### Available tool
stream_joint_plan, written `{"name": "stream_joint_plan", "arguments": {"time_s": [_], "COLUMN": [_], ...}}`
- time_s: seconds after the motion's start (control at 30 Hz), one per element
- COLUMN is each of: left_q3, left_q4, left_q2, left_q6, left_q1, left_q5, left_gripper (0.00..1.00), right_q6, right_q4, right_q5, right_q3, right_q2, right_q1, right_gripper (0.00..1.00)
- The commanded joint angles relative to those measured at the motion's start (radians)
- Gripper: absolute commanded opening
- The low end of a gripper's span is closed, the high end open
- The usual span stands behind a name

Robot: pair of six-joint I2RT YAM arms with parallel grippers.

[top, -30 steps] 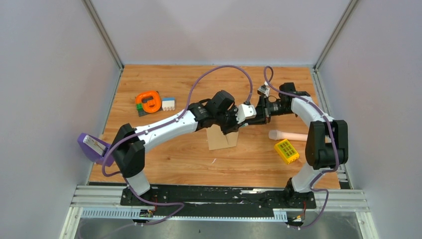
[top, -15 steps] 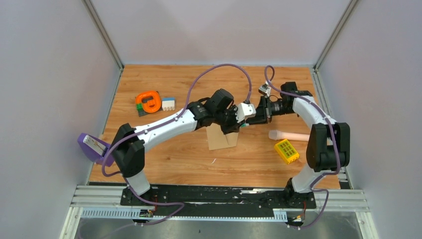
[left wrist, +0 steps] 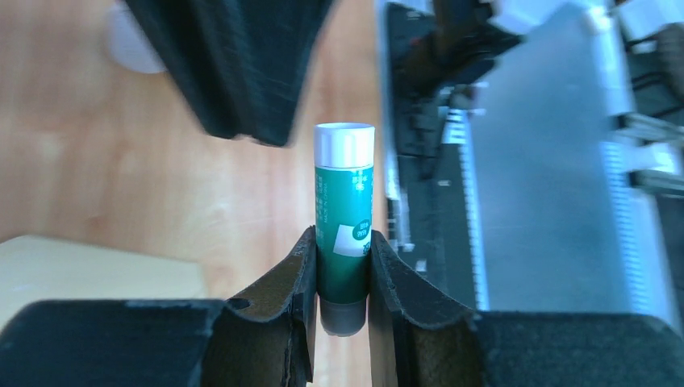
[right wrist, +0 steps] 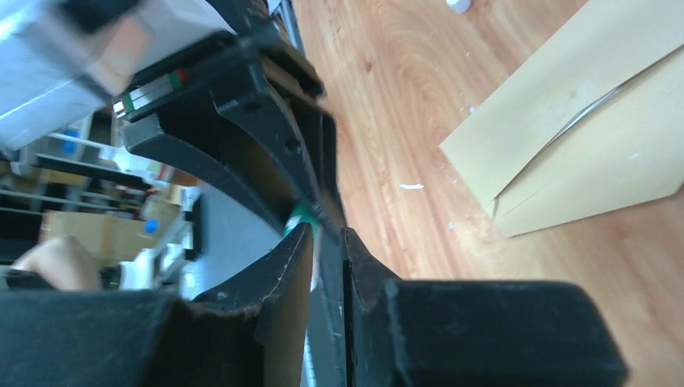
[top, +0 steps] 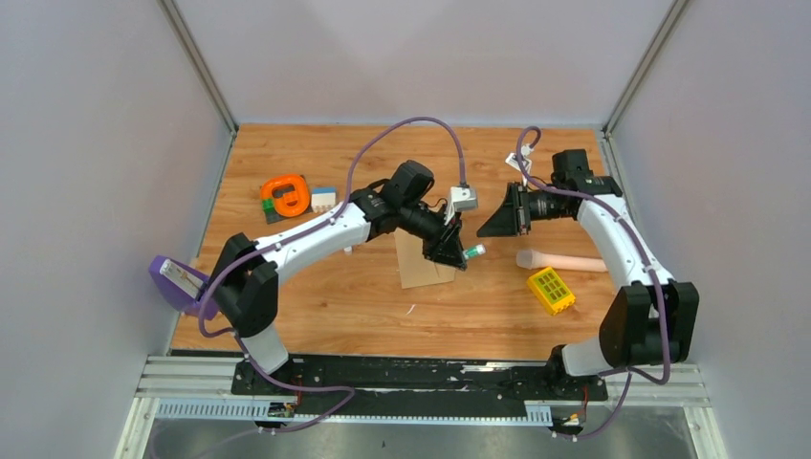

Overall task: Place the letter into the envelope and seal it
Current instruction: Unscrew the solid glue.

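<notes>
The tan envelope (top: pixel 419 270) lies flat mid-table; in the right wrist view the envelope (right wrist: pixel 581 121) shows its fold seams. The letter is not visible as a separate sheet. Just above the envelope's right edge, my left gripper (top: pixel 457 251) is shut on a green glue stick (top: pixel 472 252) with a white cap. In the left wrist view, the left gripper (left wrist: pixel 343 242) pinches the glue stick (left wrist: pixel 344 193) near its grey base. Up and to the right, my right gripper (top: pixel 483 228) points at the stick, clear of it. The right gripper (right wrist: pixel 327 234) stands a narrow slit apart, holding nothing.
An orange round tool (top: pixel 285 194) and a white-and-blue block (top: pixel 323 199) sit at the back left. A pink cylinder (top: pixel 559 260) and a yellow block (top: pixel 551 291) lie right of the envelope. A purple object (top: pixel 177 282) hangs at the table's left edge.
The two grippers were together at the glue stick; the right one has risen a little and narrowed its jaws. The left one has risen a little and turned away, keeping the stick.
</notes>
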Motion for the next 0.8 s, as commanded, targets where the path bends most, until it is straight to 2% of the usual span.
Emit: {"name": "stream_joint_plan", "arguments": {"time_s": [0.0, 0.13, 0.23, 0.3, 0.4, 0.6, 0.77], "left_q3": [-0.039, -0.076, -0.084, -0.070, -0.047, -0.055, -0.056], "left_q4": [0.116, 0.254, 0.311, 0.253, 0.125, 0.094, 0.095], "left_q2": [-0.009, 0.002, 0.004, -0.002, -0.020, -0.056, -0.055], "left_q6": [-0.177, -0.310, -0.349, -0.300, -0.159, -0.066, -0.049], "left_q1": [-0.002, -0.002, -0.001, 0.002, 0.006, 0.012, 0.013], "left_q5": [0.303, 0.443, 0.461, 0.404, 0.194, -0.190, -0.224], "left_gripper": [0.00, 0.01, 0.01, 0.01, 0.01, 0.00, 0.00], "right_q6": [-0.147, -0.243, -0.225, -0.150, -0.001, 0.015, 0.024], "right_q4": [0.081, 0.091, 0.124, 0.128, 0.094, -0.161, -0.125], "right_q5": [0.005, 0.003, 0.042, 0.086, 0.137, 0.084, 0.175], "right_q3": [0.047, 0.036, 0.027, 0.053, 0.094, 0.150, 0.104], "right_q2": [-0.073, -0.134, -0.171, -0.160, -0.108, 0.008, 0.003], "right_q1": [-0.002, 0.003, 0.009, 0.008, 0.007, 0.007, 0.013], "right_gripper": [0.17, 0.21, 0.31, 0.38, 0.42, 0.44, 0.47]}}
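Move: The right hand, holding nothing, has the white end of the glue stick about 5 cm back from it, level left-right and some 5 cm lower. The left hand grips the stick's other end; from it the white end is about 4 cm to the right, 1 cm back and 2 cm down. The envelope lies roughly 9 cm ahead of the left hand, 6 cm to its left and 18 cm below. From the right hand the yellow block is about 17 cm right, 3 cm back and 21 cm down. Back and up about 5 cm, the left hand draws the gripped glue stick away from the right fingers, then swings forward and down past its start, its wrist rolling out and back. Meanwhile the right hand rises 3 cm, rolling some 20 degrees about its finger line, then sinks and rolls back as its empty fingers open wider above the stick's white end. ##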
